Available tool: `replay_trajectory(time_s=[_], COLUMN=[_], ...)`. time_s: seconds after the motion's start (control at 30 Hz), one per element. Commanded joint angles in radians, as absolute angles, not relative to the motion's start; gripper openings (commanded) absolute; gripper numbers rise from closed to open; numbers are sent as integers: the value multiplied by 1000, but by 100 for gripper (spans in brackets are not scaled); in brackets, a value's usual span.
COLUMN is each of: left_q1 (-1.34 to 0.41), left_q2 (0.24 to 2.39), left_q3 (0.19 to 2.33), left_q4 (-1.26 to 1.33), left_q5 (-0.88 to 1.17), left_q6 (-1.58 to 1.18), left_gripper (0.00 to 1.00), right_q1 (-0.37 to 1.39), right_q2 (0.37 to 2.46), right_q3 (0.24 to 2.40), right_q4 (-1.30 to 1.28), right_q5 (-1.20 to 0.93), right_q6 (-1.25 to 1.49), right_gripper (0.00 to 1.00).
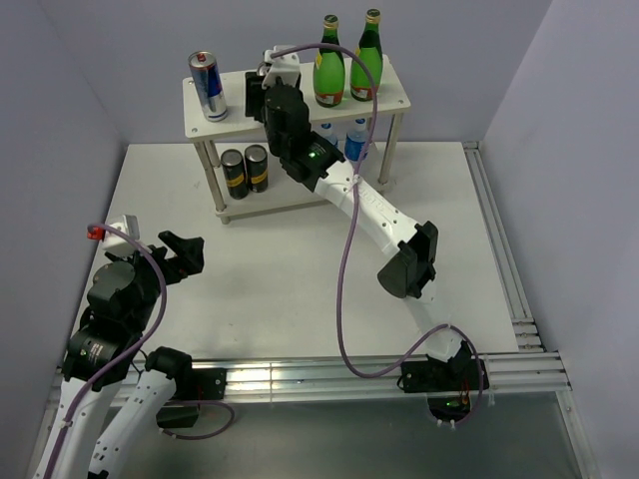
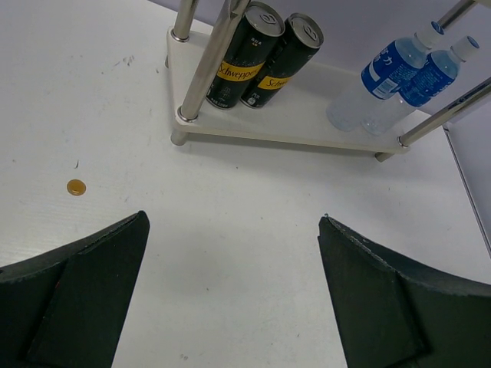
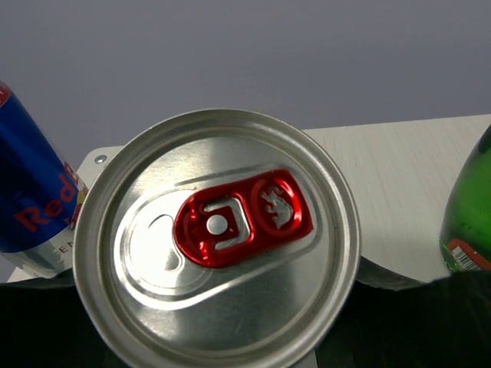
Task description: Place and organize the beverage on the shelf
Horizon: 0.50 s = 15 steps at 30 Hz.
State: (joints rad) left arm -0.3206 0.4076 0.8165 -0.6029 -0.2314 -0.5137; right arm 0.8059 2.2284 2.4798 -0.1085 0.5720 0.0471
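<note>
On the shelf's top board stand a silver-blue can at the left and two green bottles at the right. My right gripper hovers between them, shut on a second can; its silver lid with a red tab fills the right wrist view. There the standing can is at the left, a green bottle at the right, and the shelf board behind. Two water bottles stand on the lower tier. My left gripper hangs open over the table, holding nothing.
Two black cans stand at the left of the lower tier, behind a shelf leg. A small yellow disc lies on the table. Aluminium rails run along the near edge and the right side. A purple cable trails over the right arm.
</note>
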Motion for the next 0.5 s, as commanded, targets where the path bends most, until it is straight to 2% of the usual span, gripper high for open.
replay_trajectory(time_s=[0.0, 0.07, 0.1, 0.2, 0.3, 0.47], left_q1=[-321, -318, -318, -316, -316, -313], left_q2=[414, 413, 411, 403, 402, 403], left_q3=[811, 811, 811, 810, 810, 810], left_q4=[-563, -563, -563, -563, -563, -561], left_q5=[-209, -209, -207, -212, -212, -207], left_q6=[-502, -502, -502, -503, -503, -503], left_gripper=[99, 99, 99, 99, 99, 99], right_q1=[796, 796, 796, 796, 796, 796], right_q2=[2223, 2226, 2229, 2235, 2244, 2253], right_q3=[2536, 2534, 2534, 2531, 2530, 2520], right_q4=[-35, -34, -34, -32, -31, -23], right_q5=[549, 542, 535, 531, 526, 525], right_q6=[48, 49, 49, 52, 57, 71], right_gripper=[29, 44, 62, 81, 93, 95])
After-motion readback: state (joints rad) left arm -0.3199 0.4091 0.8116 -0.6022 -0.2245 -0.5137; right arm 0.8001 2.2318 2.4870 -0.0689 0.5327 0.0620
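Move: The red-tabbed can stands between the right hand's fingers, its middle about 1 cm below the hand point, over the left half of the top shelf. The blue can is some 12 cm to this hand's left and 3 cm farther out; the nearest green bottle is roughly 14 cm to the right and 4 cm farther out. From the left hand the held can lies about 30 cm ahead, 20 cm to the right and 13 cm up. Opening from a grip on the can, the right hand lets go of it on the top shelf: after barely moving at first, the fingers spread to nearly full width while the hand eases up about 1 cm and slightly left, the fingertips tipping up a touch. The right-hand finger comes clear of the can; the left-hand finger stays close beside it. ##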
